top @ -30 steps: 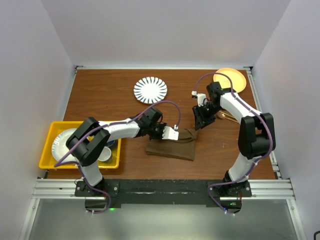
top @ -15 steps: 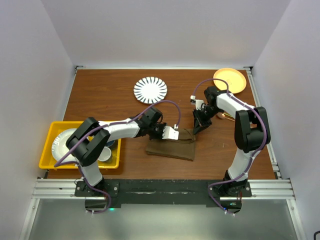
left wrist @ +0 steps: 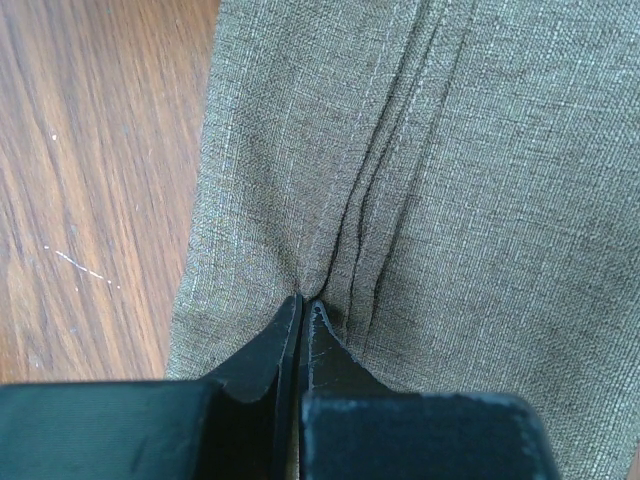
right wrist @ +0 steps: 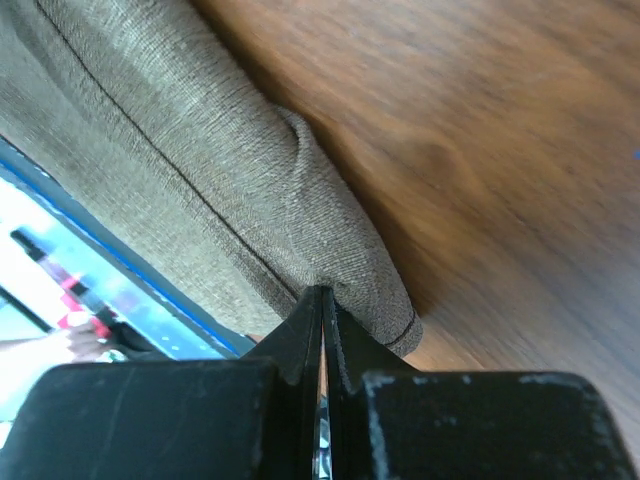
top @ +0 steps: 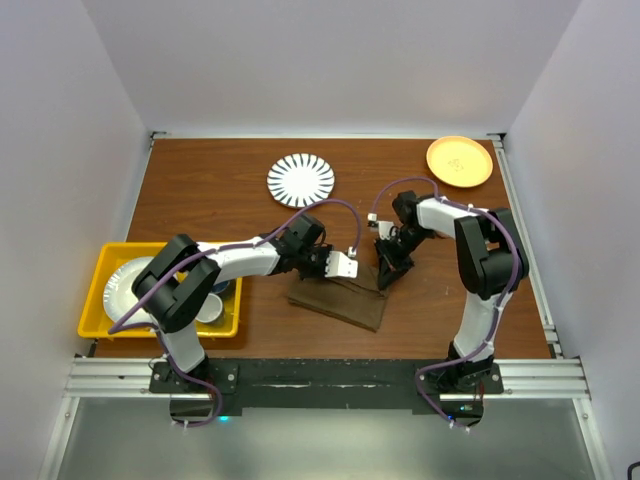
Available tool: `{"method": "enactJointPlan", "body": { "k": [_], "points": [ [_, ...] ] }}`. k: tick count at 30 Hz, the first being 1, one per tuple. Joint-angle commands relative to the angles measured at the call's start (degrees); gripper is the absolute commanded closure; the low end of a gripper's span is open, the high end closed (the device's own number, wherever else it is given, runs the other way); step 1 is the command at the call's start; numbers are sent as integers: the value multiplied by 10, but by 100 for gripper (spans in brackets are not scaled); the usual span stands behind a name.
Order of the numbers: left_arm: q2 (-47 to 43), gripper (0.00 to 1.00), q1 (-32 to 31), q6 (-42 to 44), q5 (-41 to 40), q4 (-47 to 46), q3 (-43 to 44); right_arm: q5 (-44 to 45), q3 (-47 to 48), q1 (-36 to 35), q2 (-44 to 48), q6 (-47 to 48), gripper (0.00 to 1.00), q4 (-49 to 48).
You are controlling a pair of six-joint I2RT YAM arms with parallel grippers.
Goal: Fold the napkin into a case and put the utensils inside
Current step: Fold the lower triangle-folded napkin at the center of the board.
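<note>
The olive-brown napkin [top: 335, 300] lies folded into a long strip on the wood table, tilted, its right end toward the near edge. My left gripper [top: 345, 266] is shut on its far edge, where the cloth [left wrist: 480, 200] gathers into pleats at the fingertips [left wrist: 303, 298]. My right gripper [top: 385, 275] is shut on the napkin's upper right corner, the rounded fold [right wrist: 300, 200] puckering at its tips [right wrist: 322, 292]. The utensils are hidden from every view.
A striped plate [top: 301, 179] sits at the back centre and an orange plate [top: 459, 160] at the back right. A yellow bin [top: 110, 262] with white dishes stands at the left, beside the left arm's base.
The right gripper swung left to the napkin's corner and shut on it. The napkin has turned, its right end shifted toward the near edge. The left gripper held still.
</note>
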State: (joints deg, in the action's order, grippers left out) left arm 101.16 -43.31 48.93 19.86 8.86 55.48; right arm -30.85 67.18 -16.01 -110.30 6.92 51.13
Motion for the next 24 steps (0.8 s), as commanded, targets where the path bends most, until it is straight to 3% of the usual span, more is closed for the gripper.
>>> {"method": "enactJointPlan", "body": {
  "k": [1,6,12,18,24],
  "points": [
    [8,97,-4,-30,4,37,-13,74,0,0,-37,-17,100,-57],
    [-47,74,13,-51,50,52,-8,121,32,1,-53,-25,100,-80],
    [-114,60,16,-43,74,35,-12,156,93,5,-76,30,100,-86],
    [-87,51,-27,-36,43,-9,9,140,137,5,-86,53,100,-78],
    [-26,49,-58,-19,-9,-60,31,131,185,5,-100,73,100,-54]
  ]
}}
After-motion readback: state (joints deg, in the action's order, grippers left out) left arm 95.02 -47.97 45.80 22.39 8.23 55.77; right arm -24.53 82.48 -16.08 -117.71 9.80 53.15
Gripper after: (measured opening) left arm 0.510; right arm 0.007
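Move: The left hand's shut fingertips press on the folded napkin; its middle lies about 2 cm back and 2 cm right of them. The striped plate is some 22 cm ahead and 6 cm left, level with the napkin. The right hand already grips the napkin's right end; the spot to square it up to lies roughly 6 cm ahead, and the napkin's middle some 11 cm left and 2 cm back. Forward goes the right hand, about 7 cm and nearly level, fingers still shut on the napkin's right end, drawing it out in line with the far edge. The left hand lifts off the cloth, rising some 6 cm while its fingers open to about half, then travels right and back over the napkin's middle and starts to sink. ##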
